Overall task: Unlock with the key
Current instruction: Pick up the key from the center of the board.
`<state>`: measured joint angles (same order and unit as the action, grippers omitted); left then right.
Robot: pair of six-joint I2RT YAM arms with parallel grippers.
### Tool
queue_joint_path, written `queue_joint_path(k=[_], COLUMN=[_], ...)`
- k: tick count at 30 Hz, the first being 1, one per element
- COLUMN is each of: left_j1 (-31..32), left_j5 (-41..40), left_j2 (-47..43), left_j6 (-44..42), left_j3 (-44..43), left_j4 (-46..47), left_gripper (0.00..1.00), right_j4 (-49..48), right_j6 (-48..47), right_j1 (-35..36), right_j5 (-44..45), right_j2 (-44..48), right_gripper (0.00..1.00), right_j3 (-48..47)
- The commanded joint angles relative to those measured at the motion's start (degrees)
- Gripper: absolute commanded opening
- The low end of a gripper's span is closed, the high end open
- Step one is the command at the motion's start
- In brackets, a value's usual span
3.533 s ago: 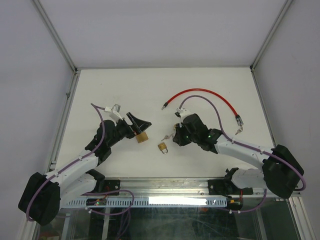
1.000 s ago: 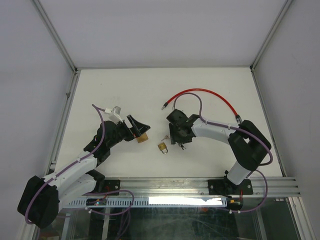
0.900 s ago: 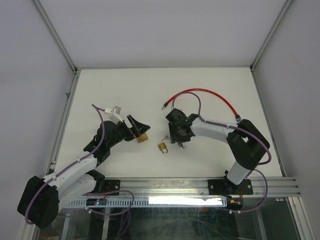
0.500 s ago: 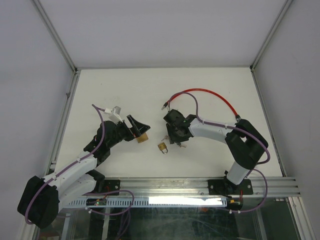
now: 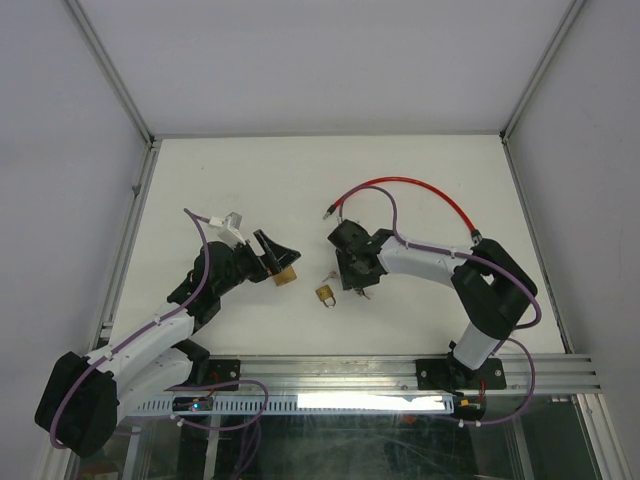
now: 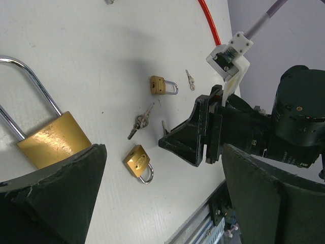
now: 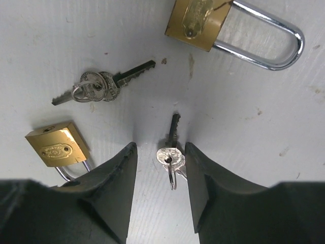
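Observation:
Two silver keys point(image 7: 171, 150) on a small ring lie flat on the white table. My right gripper point(image 7: 161, 147) points down over them, one black finger on each side. The jaws stand narrow but open, with slim gaps to the keys. A key bunch point(image 7: 96, 86) lies ahead of them. A small brass padlock point(image 7: 56, 148) lies to the left and a longer-shackled brass padlock point(image 7: 198, 20) at the top. My left gripper point(image 6: 163, 150) is wide open and holds nothing. A large brass padlock point(image 6: 51, 140) lies by its left finger.
A red cable point(image 5: 410, 188) arcs across the table behind the right arm. Another loose key point(image 6: 189, 79) lies beside the far padlock point(image 6: 162, 85). The small padlock point(image 5: 326, 294) sits between the two grippers. Metal frame rails border the table on both sides.
My right gripper's jaws have opened around the two keys and the gripper has shifted slightly left. The left arm and the padlocks have stayed put.

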<state>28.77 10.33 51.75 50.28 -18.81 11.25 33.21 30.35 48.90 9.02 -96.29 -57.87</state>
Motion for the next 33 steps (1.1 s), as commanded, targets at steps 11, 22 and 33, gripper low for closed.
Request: queue_joint_path(k=[11,22,33], left_j1=[-0.17,-0.28,-0.30], left_j5=[0.54,1.70,5.96], left_j2=[0.03,0.55,3.65], left_j6=[0.07,1.25,4.58], left_j3=[-1.57,-1.83,-1.24], left_j4=[1.59,2.03,8.11], left_gripper=[0.99,0.99,0.99], right_j4=[1.77,-2.32,-14.87], right_j6=[-0.24,-4.93,-12.69], right_j1=[0.49,2.65,6.20], right_j5=[-0.91,1.88,2.21], right_j2=[0.83,3.32,13.90], right_gripper=[0.36,0.13,0.02], right_j3=[1.38,1.68,5.26])
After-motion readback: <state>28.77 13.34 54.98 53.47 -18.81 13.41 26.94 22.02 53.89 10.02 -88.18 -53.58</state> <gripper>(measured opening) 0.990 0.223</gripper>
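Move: The key, a small bunch on a ring, lies almost under the right hand's half-open fingers, about 1 cm back, 1 cm to the right and 1 cm below. The small padlock is some 6 cm left and 2 cm back, the loose key pair 3 cm ahead and 5 cm left, and the far padlock 8 cm straight ahead. From the left hand the key lies about 17 cm right, 4 cm back and 11 cm down. The right hand slides back and to its right by a little over 1 cm, low over the board, to bring the key between its fingertips, then closes from just under half open to about a quarter and pinches the head of the key. Keeping that grip, it rises about 3 cm while drifting some 3 cm left towards the small padlock, turning about 10 degrees counter-clockwise and swinging the fingertips slightly forward. ##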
